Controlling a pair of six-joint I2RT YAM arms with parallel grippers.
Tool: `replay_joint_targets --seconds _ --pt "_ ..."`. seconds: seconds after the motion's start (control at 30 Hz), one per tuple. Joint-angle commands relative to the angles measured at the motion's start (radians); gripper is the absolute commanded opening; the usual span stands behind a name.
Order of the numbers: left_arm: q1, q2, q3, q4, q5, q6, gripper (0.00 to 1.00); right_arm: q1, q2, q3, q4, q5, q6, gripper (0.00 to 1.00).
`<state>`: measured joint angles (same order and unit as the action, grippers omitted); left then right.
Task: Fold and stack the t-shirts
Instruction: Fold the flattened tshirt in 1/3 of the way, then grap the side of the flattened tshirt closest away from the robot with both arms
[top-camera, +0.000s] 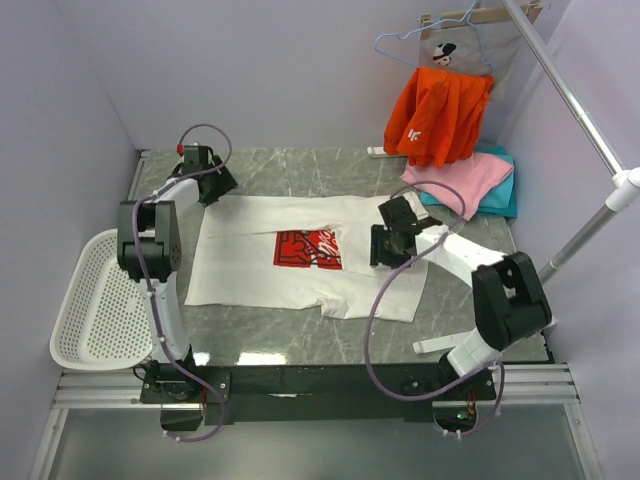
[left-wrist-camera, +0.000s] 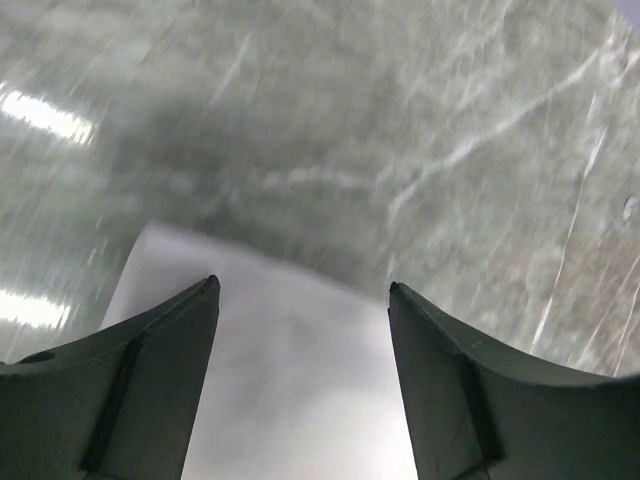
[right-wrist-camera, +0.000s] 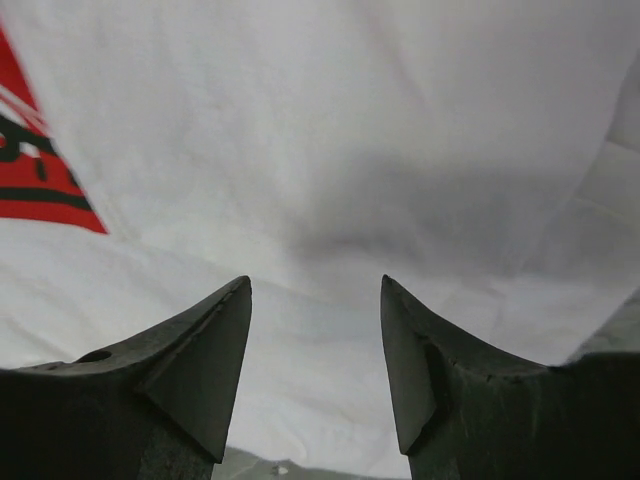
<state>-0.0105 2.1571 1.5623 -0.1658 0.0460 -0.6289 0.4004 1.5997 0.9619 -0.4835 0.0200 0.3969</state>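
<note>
A white t-shirt (top-camera: 300, 255) with a red square print (top-camera: 308, 248) lies partly folded in the middle of the marble table. My left gripper (top-camera: 220, 190) is at its far left corner, open; in the left wrist view that white corner (left-wrist-camera: 280, 380) lies under the gap of the left gripper (left-wrist-camera: 303, 287). My right gripper (top-camera: 380, 248) hovers over the shirt just right of the print, open. The right wrist view has white cloth (right-wrist-camera: 330, 150) below the right gripper (right-wrist-camera: 315, 282) and the print's edge (right-wrist-camera: 30, 170) at left. A pink t-shirt (top-camera: 455, 180) lies on a teal one (top-camera: 503, 195) at the back right.
A white perforated basket (top-camera: 95, 300) sits off the table's left edge. An orange garment (top-camera: 440, 115) hangs on a hanger at the back right. A slanted metal pole (top-camera: 570, 100) crosses the right side. A white strip (top-camera: 435, 345) lies by the right arm's base.
</note>
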Motion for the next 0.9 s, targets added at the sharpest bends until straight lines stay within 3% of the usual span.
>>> replay_joint_targets --seconds 0.0,0.23,0.5,0.67,0.87 --pt "-0.058 -0.242 -0.085 -0.04 -0.098 0.023 0.74 0.0 -0.162 0.07 -0.042 0.047 -0.011 0.62" --pt "-0.204 -0.543 -0.451 -0.06 -0.204 -0.126 0.74 0.012 -0.345 -0.107 -0.008 -0.145 0.131 0.62" --pt "-0.279 -0.879 -0.85 -0.092 -0.307 -0.253 0.75 0.15 -0.674 -0.463 0.141 -0.195 0.422 0.62" --pt "-0.284 -1.061 -0.967 -0.113 -0.319 -0.285 0.76 0.267 -0.751 -0.589 0.166 -0.149 0.568 0.62" --pt "-0.284 -1.093 -1.036 -0.11 -0.344 -0.299 0.77 0.311 -0.678 -0.601 0.215 -0.062 0.586 0.62"
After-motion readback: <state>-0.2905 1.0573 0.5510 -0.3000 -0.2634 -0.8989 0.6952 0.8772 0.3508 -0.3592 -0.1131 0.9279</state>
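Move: The left hand is at the shirt's far-left corner, which lies level with it and some 4 cm to its left. It goes for the near-left corner, about 37 cm back and 3 cm left; the red print is 23 cm back and 27 cm right, 2 cm lower like the rest. The right hand's part of the near edge lies roughly 15 cm back, 4 cm left and 2 cm down, with the near-right corner 16 cm back and 5 cm right, and the print 2 cm ahead and 21 cm left. Back towards the shirt's near edge go both hands, fingers staying open: the left hand arcs up about 8 cm and travels nearly 30 cm back over the shirt before sinking partway. The right hand first rises straight off the sleeve area, then comes back some 16 cm and down, a little to the left, rolling its left side up about 25 degrees, to just in front of the near edge. ##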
